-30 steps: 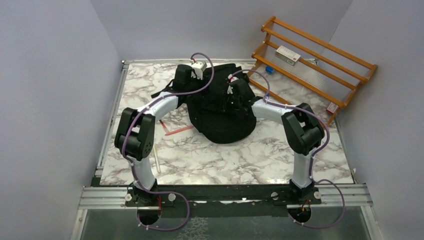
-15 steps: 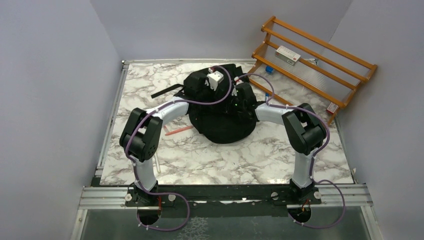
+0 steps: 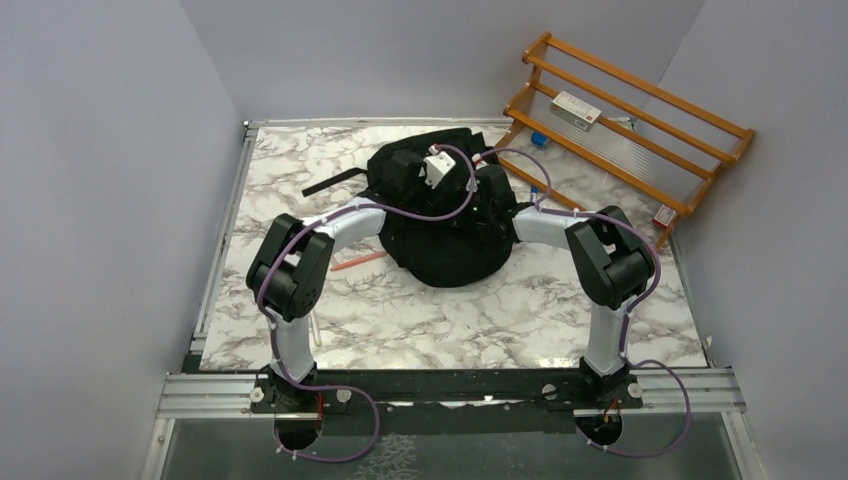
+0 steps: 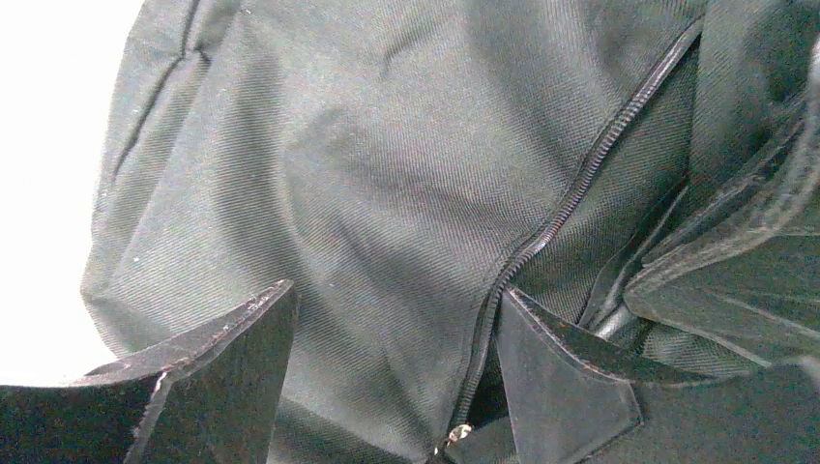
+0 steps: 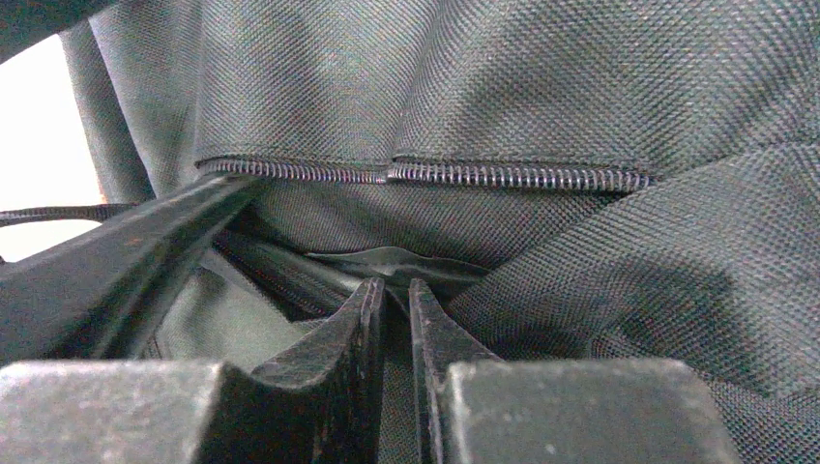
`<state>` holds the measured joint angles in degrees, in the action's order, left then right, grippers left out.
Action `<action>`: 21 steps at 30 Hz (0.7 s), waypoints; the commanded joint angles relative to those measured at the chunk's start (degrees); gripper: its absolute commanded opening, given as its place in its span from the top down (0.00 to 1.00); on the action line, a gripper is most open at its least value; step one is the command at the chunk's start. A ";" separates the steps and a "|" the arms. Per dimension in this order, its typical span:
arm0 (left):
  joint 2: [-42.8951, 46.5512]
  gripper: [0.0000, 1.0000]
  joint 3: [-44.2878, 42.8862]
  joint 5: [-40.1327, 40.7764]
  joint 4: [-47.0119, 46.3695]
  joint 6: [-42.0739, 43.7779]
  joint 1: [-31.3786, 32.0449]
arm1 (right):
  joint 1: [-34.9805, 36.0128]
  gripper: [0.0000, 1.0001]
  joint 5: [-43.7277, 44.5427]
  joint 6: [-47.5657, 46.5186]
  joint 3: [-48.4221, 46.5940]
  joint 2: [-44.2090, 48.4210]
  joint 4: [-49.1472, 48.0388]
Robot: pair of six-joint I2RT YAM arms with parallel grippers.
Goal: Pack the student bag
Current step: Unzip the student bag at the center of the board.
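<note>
The student bag [image 3: 445, 245], a black soft backpack, lies at the middle back of the marble table [image 3: 450, 320]. My left gripper [image 4: 396, 290] hangs open just above its top fabric. One of the left fingers [image 4: 218, 372] is over plain cloth, and the other stands by the zipper [image 4: 566, 208]. A small metal zipper pull [image 4: 454, 433] shows at the bottom edge. My right gripper [image 5: 395, 283] is shut on a thin fold of the bag's fabric, just below another zipper line [image 5: 435, 174]. Both wrists meet over the bag's upper part [image 3: 455, 175].
An orange pencil [image 3: 356, 262] lies left of the bag and a white stick [image 3: 313, 322] lies near the left arm. A black strap [image 3: 330, 184] trails off the bag to the left. A tilted wooden rack [image 3: 620, 120] with small boxes stands at the back right.
My left gripper has turned, staying over the bag's top, and its jaws have opened. The right gripper has kept its pinch and place.
</note>
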<state>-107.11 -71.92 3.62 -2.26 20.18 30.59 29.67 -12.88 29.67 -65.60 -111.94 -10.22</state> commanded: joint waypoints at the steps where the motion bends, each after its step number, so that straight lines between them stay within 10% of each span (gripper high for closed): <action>1: -3.01 0.26 -2.17 3.65 -2.07 3.31 1.12 | -0.29 0.80 -2.08 0.24 2.14 0.15 5.39; 8: -3.37 0.31 -3.22 9.49 -4.66 2.47 2.14 | -0.32 0.80 -3.26 0.81 1.79 -0.15 5.65; 21: -0.83 0.73 -2.20 14.19 -9.36 -2.48 2.05 | -0.40 0.80 -4.68 1.99 1.88 -0.73 5.71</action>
<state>-109.95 -74.30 14.85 -6.20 20.51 33.10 29.12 -14.66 30.76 -65.49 -111.94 -10.17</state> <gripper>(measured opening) 0.310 0.201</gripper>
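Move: The zip-edged cloth of the student bag lies about 1 cm to the right of the open left fingers and 2 cm below them, with the zip pull some 2 cm back, 1 cm right and 3 cm down. The black strap lies roughly 18 cm to the left, level fore and aft, and the red pen 14 cm left and 16 cm back, both about 9 cm lower. From the right hand the zip edge is about 6 cm left, 4 cm ahead and slightly above. Down about 1.5 cm first, the left hand lowers its wide-open fingers around the zip-edged cloth and closes on it, pinching a fold, then lifts roughly 2.5 cm while easing 1.5 cm forward with a slight turn counter-clockwise. The right hand stays in place, its fingers still nearly shut on the bag's cloth. ##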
